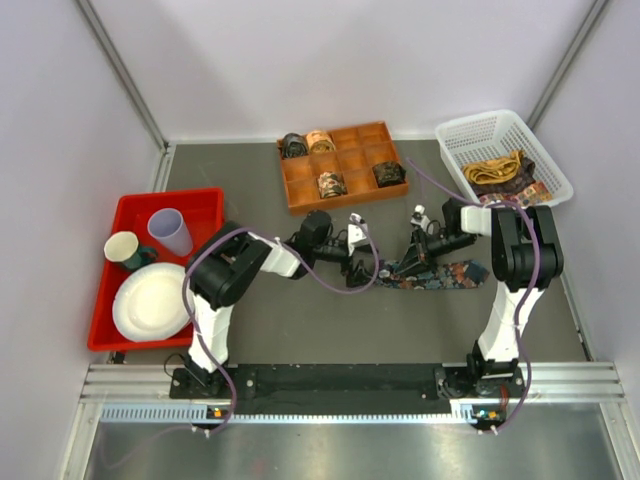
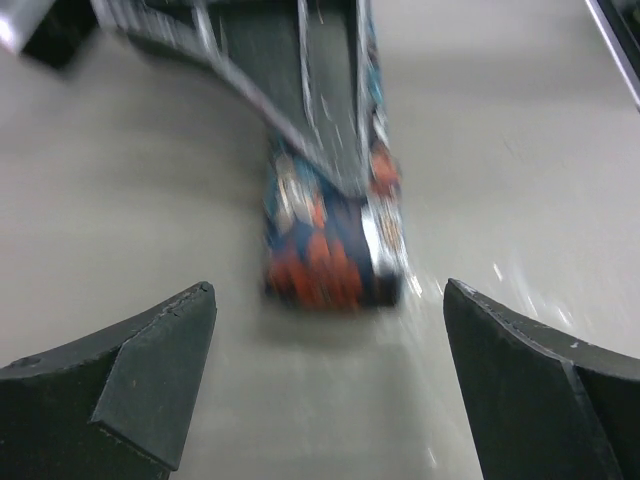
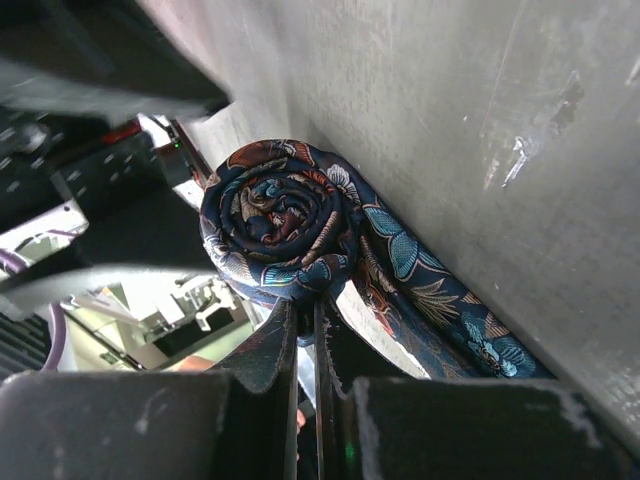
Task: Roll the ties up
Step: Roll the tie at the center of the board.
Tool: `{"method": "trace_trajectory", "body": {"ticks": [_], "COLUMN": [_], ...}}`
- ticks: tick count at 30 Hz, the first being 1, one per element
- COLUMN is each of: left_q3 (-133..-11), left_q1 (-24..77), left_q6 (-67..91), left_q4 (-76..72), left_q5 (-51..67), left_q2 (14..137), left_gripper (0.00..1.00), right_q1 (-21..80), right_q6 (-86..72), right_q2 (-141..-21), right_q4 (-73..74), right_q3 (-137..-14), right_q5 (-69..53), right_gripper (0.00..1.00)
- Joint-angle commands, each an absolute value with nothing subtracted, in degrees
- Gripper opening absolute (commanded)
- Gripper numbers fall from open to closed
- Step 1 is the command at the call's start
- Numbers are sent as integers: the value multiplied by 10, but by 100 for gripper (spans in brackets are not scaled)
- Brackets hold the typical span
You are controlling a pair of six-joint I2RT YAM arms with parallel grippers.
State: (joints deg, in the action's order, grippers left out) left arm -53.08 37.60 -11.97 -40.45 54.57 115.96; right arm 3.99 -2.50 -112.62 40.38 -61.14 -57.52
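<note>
A dark floral tie (image 1: 445, 273) lies on the grey table between the arms, one end wound into a coil (image 3: 275, 225). My right gripper (image 3: 308, 305) is shut on the coil's lower edge, and the tie's unrolled tail (image 3: 440, 290) runs off to the lower right. In the top view the right gripper (image 1: 405, 260) points down and left onto that end. My left gripper (image 2: 328, 288) is open, its fingers spread wide on either side of the blurred red and blue roll (image 2: 330, 250), close in front of it and not touching. In the top view the left gripper (image 1: 362, 262) sits just left of the roll.
A brown divided organizer (image 1: 345, 205) behind the arms holds several coiled ties (image 1: 331, 184). A white basket (image 1: 548, 165) at the back right holds loose ties (image 1: 497, 170). A red tray (image 1: 140, 205) on the left carries a purple cup (image 1: 170, 232), a green cup (image 1: 125, 250) and a white plate (image 1: 150, 300).
</note>
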Motion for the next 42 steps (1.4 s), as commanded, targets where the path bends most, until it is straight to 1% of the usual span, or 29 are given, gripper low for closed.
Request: {"method": "trace_trajectory", "body": {"ticks": [1, 5, 7, 9, 13, 16, 21, 26, 32, 35, 38, 40, 42], "left_q3": [-578, -605, -625, -634, -649, -664, -644, -633, -613, -615, -613, -614, -614], "left_q1": [404, 417, 423, 427, 435, 442, 452, 453, 459, 461, 466, 469, 474], "left_q6": [-91, -119, -151, -165, -200, -216, -236, -221, -217, -218, -221, -222, -228], "left_q4": [-502, -445, -391, -376, -306, -248, -202, -236, -312, -330, -342, -341, -340], "left_q5": [487, 502, 511, 505, 489, 452, 392, 389, 451, 463, 460, 453, 450], "left_q2": [1171, 1179, 1180, 1181, 1179, 1178, 1171, 1182, 1189, 1205, 1212, 1214, 1214], "left_gripper": [96, 90, 87, 84, 84, 84, 84, 82, 76, 71, 70, 66, 59], "right_q1": [43, 43, 43, 43, 41, 42, 42, 41, 42, 41, 40, 40, 41], "right_q6": [19, 29, 34, 40, 45, 50, 60, 69, 74, 77, 80, 81, 83], "right_q2": [-1151, -1152, -1158, -1159, -1161, -1165, -1172, -1177, -1184, -1191, -1194, -1197, -1200], "right_q4": [380, 387, 392, 396, 399, 404, 417, 425, 440, 451, 456, 460, 465], "right_q3": [-615, -617, -620, -619, -619, -621, -630, -632, -640, -649, -654, -654, -657], "right_q5": [-462, -461, -461, -458, -457, -459, -461, -468, -468, -469, -469, -470, -473], "right_gripper": [0, 0, 0, 0, 0, 0, 0, 0, 0, 0, 0, 0, 0]}}
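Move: The left hand, open and pointing right, has the rolled part of the center tie about 6 cm to its right, 1 cm back and 3 cm lower. The right fingertips, already shut on the tie, are some 9 cm to the left hand's right; the unrolled tail's middle lies about 18 cm to the left hand's right and 4 cm below. From the right hand the roll is about 3 cm left and 1 cm down. Rightwards about 5 cm towards the roll goes the left hand, arching up some 3 cm on the way and then sinking to end roughly 2 cm below its start. Its fingers, wide open at first, close by about a third until they flank and touch both ends of the roll. The right hand keeps its pinch beside the roll almost in place. ##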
